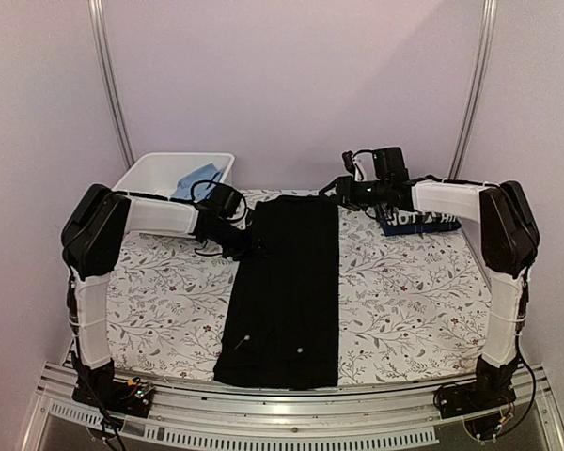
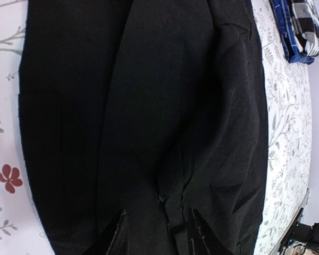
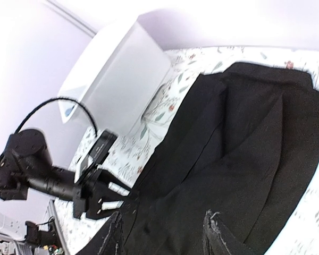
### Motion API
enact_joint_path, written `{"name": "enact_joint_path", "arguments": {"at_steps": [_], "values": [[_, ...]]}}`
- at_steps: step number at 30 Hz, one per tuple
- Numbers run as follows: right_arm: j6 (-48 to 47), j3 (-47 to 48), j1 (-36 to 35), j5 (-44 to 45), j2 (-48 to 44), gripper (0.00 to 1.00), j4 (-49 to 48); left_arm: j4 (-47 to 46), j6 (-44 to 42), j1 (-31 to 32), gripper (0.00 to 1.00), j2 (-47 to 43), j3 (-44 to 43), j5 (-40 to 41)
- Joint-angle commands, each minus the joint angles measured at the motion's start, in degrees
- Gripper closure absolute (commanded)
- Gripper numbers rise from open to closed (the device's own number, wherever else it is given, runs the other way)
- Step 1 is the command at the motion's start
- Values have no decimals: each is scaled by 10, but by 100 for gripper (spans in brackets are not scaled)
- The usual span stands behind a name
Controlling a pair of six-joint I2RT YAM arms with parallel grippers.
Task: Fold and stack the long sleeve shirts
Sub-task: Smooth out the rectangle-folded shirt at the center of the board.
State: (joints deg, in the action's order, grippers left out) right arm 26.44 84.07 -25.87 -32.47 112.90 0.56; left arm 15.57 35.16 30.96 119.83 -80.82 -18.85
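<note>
The plain black shirt lies folded into a long narrow strip down the middle of the table, small white buttons near its front end. My left gripper is at the strip's left edge, low over the cloth. Its jaws stand apart, with a loose ridge of black cloth between them. My right gripper hovers at the strip's far right corner, open above the black shirt. A blue checked shirt lies folded at the back right. A checked shirt shows there too.
A white bin with blue cloth in it stands at the back left. The table wears a flowered cover. Metal frame posts rise behind both back corners. The left arm shows in the right wrist view.
</note>
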Motion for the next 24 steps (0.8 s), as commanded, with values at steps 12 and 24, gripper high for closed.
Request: {"name": "enact_joint_path", "arguments": {"at_steps": [12,24], "values": [[-16,352,49,-20,366,50,-1,-35,22,-6,61,50,-32,-45],[32,402,50,-27,433,54,-49,-33,30,-5,62,65,-40,-59]]}}
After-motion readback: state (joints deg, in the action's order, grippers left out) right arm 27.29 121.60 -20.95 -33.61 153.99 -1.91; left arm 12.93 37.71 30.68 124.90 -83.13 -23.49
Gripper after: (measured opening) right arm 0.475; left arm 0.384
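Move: Ahead of the raised right hand lies the black shirt's upper right part, about 14 cm farther out, level sideways and some 17 cm below; the folded shirt pile stands level with that part, roughly 30 cm to the right. The shirt's left side is about 3 cm straight under the left hand, with the white bin some 18 cm farther out and 26 cm left. From the left hand, the upper right part is about 19 cm ahead and 18 cm right. Swooping forward and down, about 14 cm each way, the right hand first reaches out, then sinks steeply onto the shirt's upper right part, slowing as it arrives with half-open fingers. The left hand settles some 2 cm down and a little to the right onto the shirt's left side, its fingers still partly open; both wrists hardly turn. ##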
